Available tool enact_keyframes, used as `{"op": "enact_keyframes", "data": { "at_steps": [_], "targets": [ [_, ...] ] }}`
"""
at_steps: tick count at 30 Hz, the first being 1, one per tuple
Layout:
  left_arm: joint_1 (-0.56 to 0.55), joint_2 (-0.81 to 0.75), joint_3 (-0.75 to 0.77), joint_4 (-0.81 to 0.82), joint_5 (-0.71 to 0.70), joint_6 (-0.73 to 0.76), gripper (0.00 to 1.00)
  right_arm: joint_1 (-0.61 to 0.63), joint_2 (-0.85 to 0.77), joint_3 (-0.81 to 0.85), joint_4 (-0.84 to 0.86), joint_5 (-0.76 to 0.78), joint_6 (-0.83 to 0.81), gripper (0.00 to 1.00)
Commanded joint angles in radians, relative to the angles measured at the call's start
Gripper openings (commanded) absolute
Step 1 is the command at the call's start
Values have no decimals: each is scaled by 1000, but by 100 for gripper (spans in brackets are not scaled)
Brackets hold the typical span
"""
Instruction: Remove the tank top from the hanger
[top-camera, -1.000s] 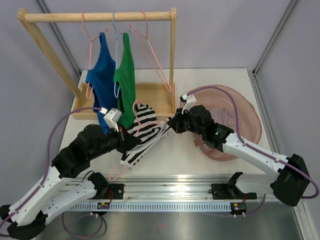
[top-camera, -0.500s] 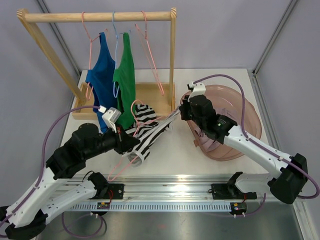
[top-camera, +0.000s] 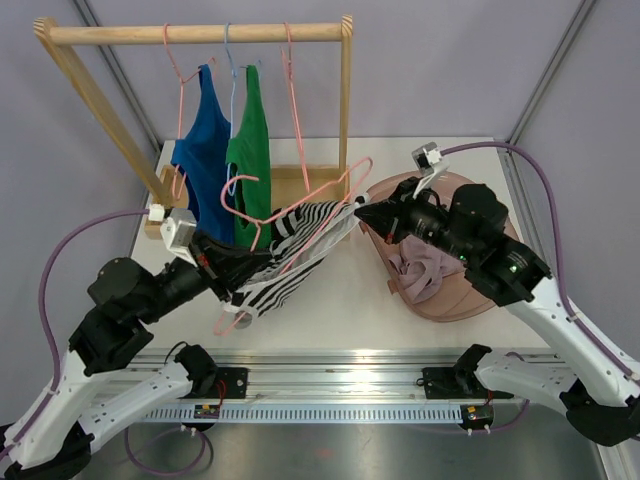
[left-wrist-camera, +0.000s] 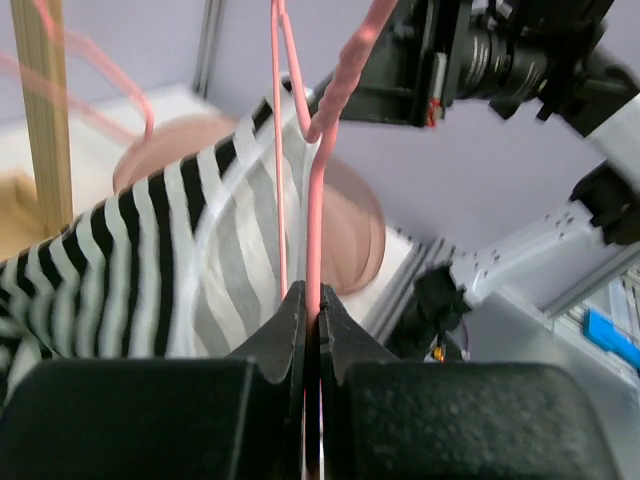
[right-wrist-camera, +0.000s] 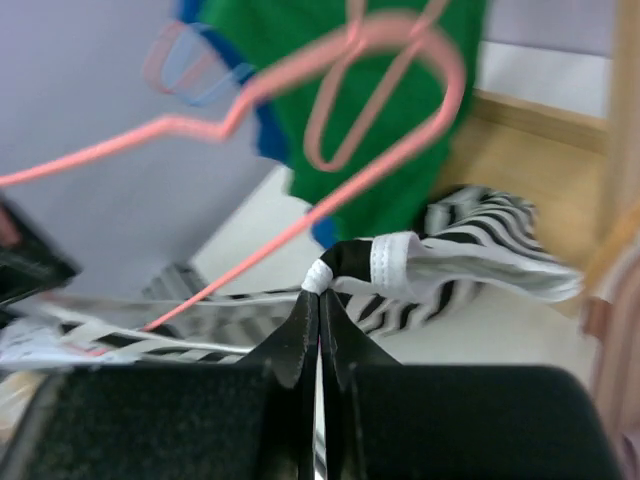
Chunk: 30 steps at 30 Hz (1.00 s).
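Observation:
A black-and-white striped tank top (top-camera: 296, 262) hangs stretched in the air on a pink wire hanger (top-camera: 300, 205) between my two arms. My left gripper (top-camera: 232, 272) is shut on the hanger's wire (left-wrist-camera: 315, 220), with the striped cloth (left-wrist-camera: 150, 270) beside it. My right gripper (top-camera: 360, 208) is shut on the top's white-edged strap (right-wrist-camera: 385, 258) and holds it to the right, next to the hanger's pink wire (right-wrist-camera: 330, 120).
A wooden rack (top-camera: 200, 34) at the back left holds a blue top (top-camera: 205, 150), a green top (top-camera: 250, 150) and an empty pink hanger (top-camera: 292, 90). A pink tub (top-camera: 495, 235) with clothes stands at the right under my right arm.
Both arms have risen and pulled apart. The hanger and striped top are lifted off the table and stretched. My right gripper moved up and right with the strap.

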Motion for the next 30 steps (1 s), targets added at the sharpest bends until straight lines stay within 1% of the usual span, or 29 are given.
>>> {"op": "enact_keyframes", "data": {
  "at_steps": [1,2,3,4,5,6,8,9,10,11,13,14,17,18,19,20,22,23,25,27,28,29,30],
  "targets": [
    [-3,-34,-20,419,-2,61,0,-5,-2,87,-13,-285,53,0],
    [-3,-34,-54,488,-21,71,0,-4,13,101,-8,-365,63,0],
    [-3,-25,-66,613,-84,80,0,-4,21,130,-1,-399,78,0],
    [-4,-14,-77,669,-119,90,0,-4,30,148,1,-422,84,0],
    [-4,3,-80,718,-205,116,0,-4,45,169,1,-460,87,0],
    [-3,21,-70,791,-241,136,0,0,53,214,-7,-473,87,0],
    [-4,98,-36,824,-334,182,0,3,73,257,-8,-505,92,0],
    [-4,124,5,839,-407,195,0,6,81,297,-5,-519,98,0],
    [-3,158,21,844,-431,207,0,7,85,312,-7,-531,101,0],
    [-3,169,33,852,-474,234,0,9,96,328,-4,-552,106,0],
    [-3,179,41,881,-500,250,0,21,102,345,32,-586,129,0],
    [-4,181,42,883,-535,273,0,26,105,343,48,-618,139,0],
    [-4,167,50,838,-578,290,0,50,101,329,73,-628,149,0],
    [-3,164,58,773,-581,287,0,53,101,317,44,-606,123,0],
    [-4,166,75,739,-600,284,0,59,101,306,24,-552,106,0],
    [-4,175,90,647,-615,272,0,59,99,256,4,-531,84,0],
    [-3,184,128,556,-638,246,0,62,98,176,19,-504,86,0],
    [-4,189,134,478,-646,230,0,67,101,98,29,-487,90,0],
    [-4,184,127,423,-651,198,0,82,117,32,29,-410,86,0],
    [-4,176,116,366,-670,178,0,93,131,-54,36,-370,83,1],
    [-4,173,113,350,-670,164,0,95,139,-79,42,-326,86,31],
    [-3,175,113,320,-670,160,0,96,143,-120,52,-306,87,52],
    [-3,182,119,303,-674,152,0,96,142,-134,53,-281,87,76]
  ]
}}
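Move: The left hand grips the pink hanger; the rack's rail is about 32 cm ahead of it, 3 cm left and 13 cm higher, with the green tank top some 22 cm ahead and 5 cm left. The right hand pinches a strap of the striped tank top, its middle about 7 cm back, 9 cm left and 8 cm below; the bare table spot for it is roughly 7 cm back, 3 cm left and 35 cm down, the tray's middle some 12 cm ahead and 21 cm right. The left hand, fingers kept shut on the hanger, sweeps it up about 14 cm and then forward and left towards the rack, tipping its fingers up, swinging counter-clockwise by over 30 degrees and sinking a few centimetres at the end. The right hand first draws the strap back, up and a little left by some 10 cm while turning counter-clockwise, then drops nearly 20 cm towards the table, easing forward, and opens its fingers to let the striped tank top go. ##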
